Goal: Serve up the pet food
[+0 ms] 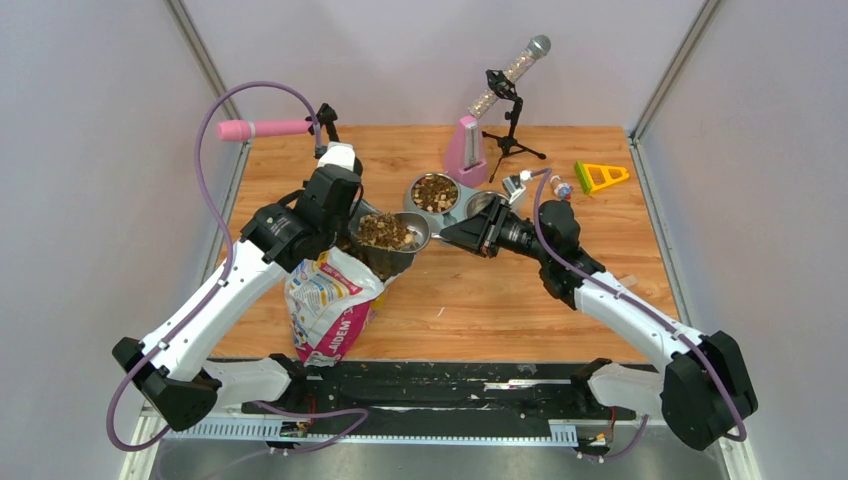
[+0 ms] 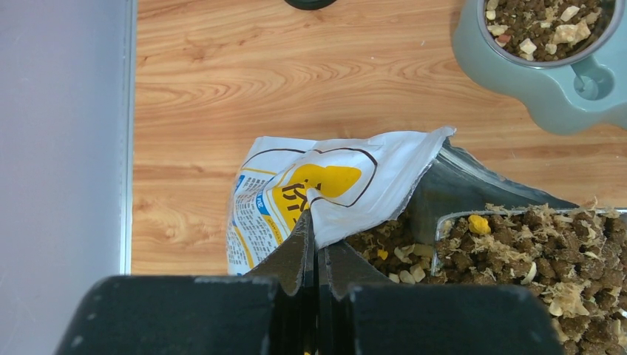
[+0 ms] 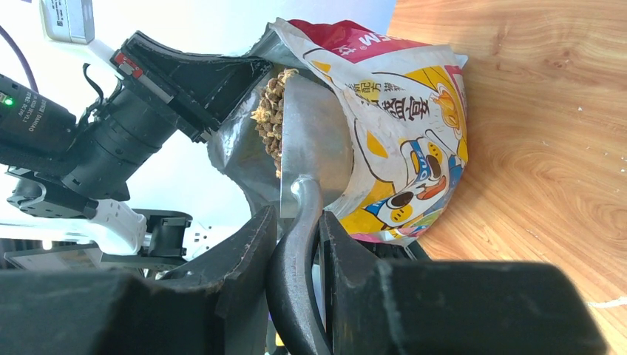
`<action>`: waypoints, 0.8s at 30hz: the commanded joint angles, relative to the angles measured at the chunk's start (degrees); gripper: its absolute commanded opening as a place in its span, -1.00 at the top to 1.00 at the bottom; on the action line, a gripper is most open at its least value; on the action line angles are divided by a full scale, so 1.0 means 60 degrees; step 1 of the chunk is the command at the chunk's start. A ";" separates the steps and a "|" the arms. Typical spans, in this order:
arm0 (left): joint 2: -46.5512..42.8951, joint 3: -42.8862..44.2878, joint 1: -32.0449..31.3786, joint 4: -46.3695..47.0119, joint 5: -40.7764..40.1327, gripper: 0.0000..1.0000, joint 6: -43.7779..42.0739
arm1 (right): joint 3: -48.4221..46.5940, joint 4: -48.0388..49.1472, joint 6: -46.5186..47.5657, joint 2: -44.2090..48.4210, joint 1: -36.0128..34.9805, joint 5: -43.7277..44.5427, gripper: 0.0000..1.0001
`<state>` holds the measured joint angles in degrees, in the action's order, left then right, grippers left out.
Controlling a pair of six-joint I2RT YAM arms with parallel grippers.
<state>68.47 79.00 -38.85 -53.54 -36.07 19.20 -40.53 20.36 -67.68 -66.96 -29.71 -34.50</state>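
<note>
The pet food (image 1: pixel 385 231) is heaped in a metal scoop (image 3: pixel 314 140) at the mouth of the printed bag (image 1: pixel 330 300). More kibble lies inside the bag (image 2: pixel 384 248). My left gripper (image 2: pixel 318 203) is shut on the bag's rim and holds the mouth open. My right gripper (image 3: pixel 294 218) is shut on the scoop's dark handle (image 3: pixel 296 259); in the top view it (image 1: pixel 447 234) is to the right of the scoop. The grey-green double feeder (image 1: pixel 460 212) stands just behind, its left bowl (image 1: pixel 435 192) filled with kibble, its right bowl (image 1: pixel 487 204) partly hidden by my right wrist.
A pink microphone (image 1: pixel 265 128) on a stand is at the back left. A pink metronome (image 1: pixel 465 150) and a second microphone stand (image 1: pixel 510 120) are behind the feeder. A small bottle (image 1: pixel 560 187) and a yellow triangle (image 1: pixel 600 177) lie at the back right.
</note>
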 commanded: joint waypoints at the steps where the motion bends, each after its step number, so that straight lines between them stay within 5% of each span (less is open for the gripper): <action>1: -0.0411 0.0378 0.0004 0.1691 -0.0488 1.00 0.0126 | -0.0338 0.0226 0.0036 0.0364 -0.0014 0.0096 1.00; 14: -0.0320 0.0376 0.0001 0.1705 -0.0554 1.00 0.0096 | -0.0252 -0.0316 -0.0206 0.1256 0.0646 0.0023 1.00; 24: -0.0173 0.0365 0.0001 0.1687 -0.0527 1.00 0.0081 | 0.0062 -0.1509 -0.0109 0.3143 0.2262 0.0187 1.00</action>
<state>68.49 79.00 -38.85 -53.54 -36.34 19.18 -39.44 12.51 -68.49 -53.04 -19.64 -34.37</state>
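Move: The right hand holds the loaded scoop over the bag; the double bowl's empty well is about 17 cm ahead, 10 cm to its right and 20 cm below. The filled well is some 19 cm ahead, 1 cm left and 20 cm below; the bag's middle is roughly 19 cm left, 2 cm back and 13 cm below. From the left hand, pinching the bag, the empty well lies about 33 cm right, 14 cm ahead and 21 cm below. The right hand carries the scoop right about 6 cm and up 4, turning clockwise, towards the empty well. ##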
